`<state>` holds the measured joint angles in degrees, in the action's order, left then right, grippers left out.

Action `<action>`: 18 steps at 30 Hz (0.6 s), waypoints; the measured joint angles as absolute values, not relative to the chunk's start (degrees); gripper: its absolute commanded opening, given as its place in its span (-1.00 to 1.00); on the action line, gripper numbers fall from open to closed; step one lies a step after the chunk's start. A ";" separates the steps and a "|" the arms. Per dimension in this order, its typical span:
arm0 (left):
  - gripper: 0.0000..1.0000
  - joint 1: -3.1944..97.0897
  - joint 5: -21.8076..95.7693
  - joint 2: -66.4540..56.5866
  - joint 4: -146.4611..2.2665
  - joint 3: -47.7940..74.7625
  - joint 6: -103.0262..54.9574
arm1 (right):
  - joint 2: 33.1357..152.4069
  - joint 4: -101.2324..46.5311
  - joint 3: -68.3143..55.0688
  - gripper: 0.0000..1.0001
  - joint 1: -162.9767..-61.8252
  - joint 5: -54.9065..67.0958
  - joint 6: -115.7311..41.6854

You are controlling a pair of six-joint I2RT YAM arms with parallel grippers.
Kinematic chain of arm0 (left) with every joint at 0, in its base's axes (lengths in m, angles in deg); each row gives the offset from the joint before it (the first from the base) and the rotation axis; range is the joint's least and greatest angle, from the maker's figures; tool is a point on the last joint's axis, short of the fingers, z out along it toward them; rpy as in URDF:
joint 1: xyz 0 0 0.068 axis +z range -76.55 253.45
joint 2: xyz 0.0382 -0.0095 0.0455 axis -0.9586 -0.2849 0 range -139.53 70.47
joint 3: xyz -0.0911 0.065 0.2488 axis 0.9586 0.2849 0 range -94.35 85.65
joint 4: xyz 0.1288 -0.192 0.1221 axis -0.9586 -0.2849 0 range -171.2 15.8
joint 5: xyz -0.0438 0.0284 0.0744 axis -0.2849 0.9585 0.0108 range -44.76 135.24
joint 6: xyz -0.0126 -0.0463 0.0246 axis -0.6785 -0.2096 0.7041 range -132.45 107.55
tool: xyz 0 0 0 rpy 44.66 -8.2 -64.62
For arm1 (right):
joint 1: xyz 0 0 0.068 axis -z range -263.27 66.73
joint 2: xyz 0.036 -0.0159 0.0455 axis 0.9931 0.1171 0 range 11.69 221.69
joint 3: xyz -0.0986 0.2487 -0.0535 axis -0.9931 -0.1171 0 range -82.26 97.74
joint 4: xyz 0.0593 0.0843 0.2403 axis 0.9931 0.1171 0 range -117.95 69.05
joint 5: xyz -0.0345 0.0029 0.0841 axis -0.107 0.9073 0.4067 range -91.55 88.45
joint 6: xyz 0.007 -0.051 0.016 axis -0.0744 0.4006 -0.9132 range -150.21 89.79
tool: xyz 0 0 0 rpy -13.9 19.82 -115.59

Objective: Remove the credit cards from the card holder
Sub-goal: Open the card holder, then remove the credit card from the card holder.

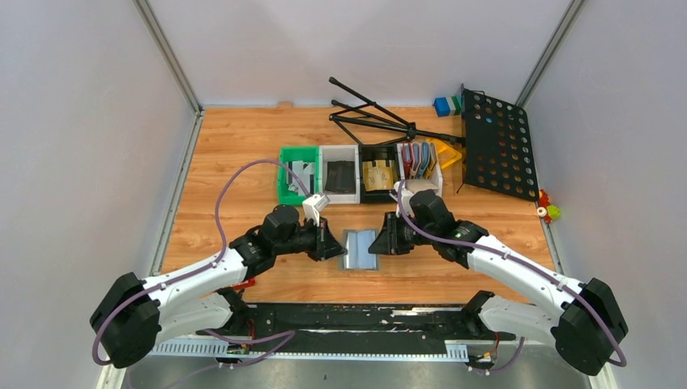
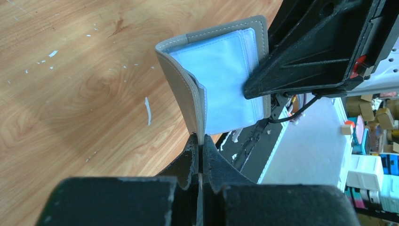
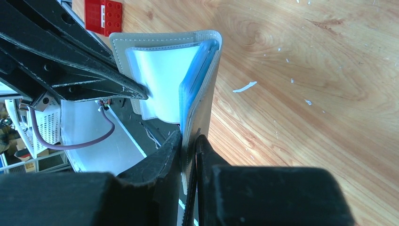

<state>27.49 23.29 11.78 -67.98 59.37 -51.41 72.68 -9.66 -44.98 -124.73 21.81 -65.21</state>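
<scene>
The grey-blue card holder (image 1: 360,249) is held open between my two grippers, well above the wood near the table's front middle. My left gripper (image 1: 339,247) is shut on the edge of its left flap; the left wrist view shows the fingertips (image 2: 201,139) pinching the grey cover (image 2: 181,80). My right gripper (image 1: 381,243) is shut on the right flap, with the cover (image 3: 207,94) clamped between its fingertips (image 3: 189,137). The inner pockets (image 3: 160,77) look pale and bluish. The credit cards are hidden: I cannot make any out in the pockets.
A row of small bins stands behind the holder: green (image 1: 296,174), white (image 1: 340,173), black with a tan item (image 1: 378,174), and white with red and blue holders (image 1: 421,160). A black perforated stand (image 1: 496,142) lies at back right. A red brick (image 3: 102,16) lies near the front.
</scene>
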 measured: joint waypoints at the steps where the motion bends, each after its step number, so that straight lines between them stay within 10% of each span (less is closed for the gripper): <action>1: -1.00 27.56 23.20 11.99 -67.96 59.46 -51.50 | 72.57 -9.68 -44.98 -0.99 -124.73 21.83 -65.21; 4: -0.96 27.97 23.05 13.28 -67.72 60.27 -52.07 | 72.29 -9.68 -44.98 -0.99 -124.73 21.90 -65.23; 9: -0.07 28.24 23.90 14.42 -68.24 61.08 -52.75 | 72.22 -9.71 -44.98 -1.00 -124.73 22.03 -65.23; 18: 0.72 28.24 29.25 11.38 -72.77 60.62 -52.88 | 73.19 -9.64 -43.23 -1.00 -125.80 21.04 -65.23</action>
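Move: The card holder, already spread between my hands, has its middle about 4 cm to the right of my left hand point, level with it in reach and height; my left fingers are shut on its left cover edge. The white bin lies some 19 cm ahead and 1 cm to the left of that hand, the black bin 19 cm ahead and 9 cm to the right, both about 9 cm lower. From my right hand, the holder's middle is about 4 cm to the left. I let go of the holder's left cover edge with my left fingers, opening them wide while that hand sinks about 3 cm and eases 2 cm left, its fingertips tipping slightly farther down, so they come to straddle the loose cover and sleeve. My right fingers keep their pinch on the right side and rise barely 1 cm. ##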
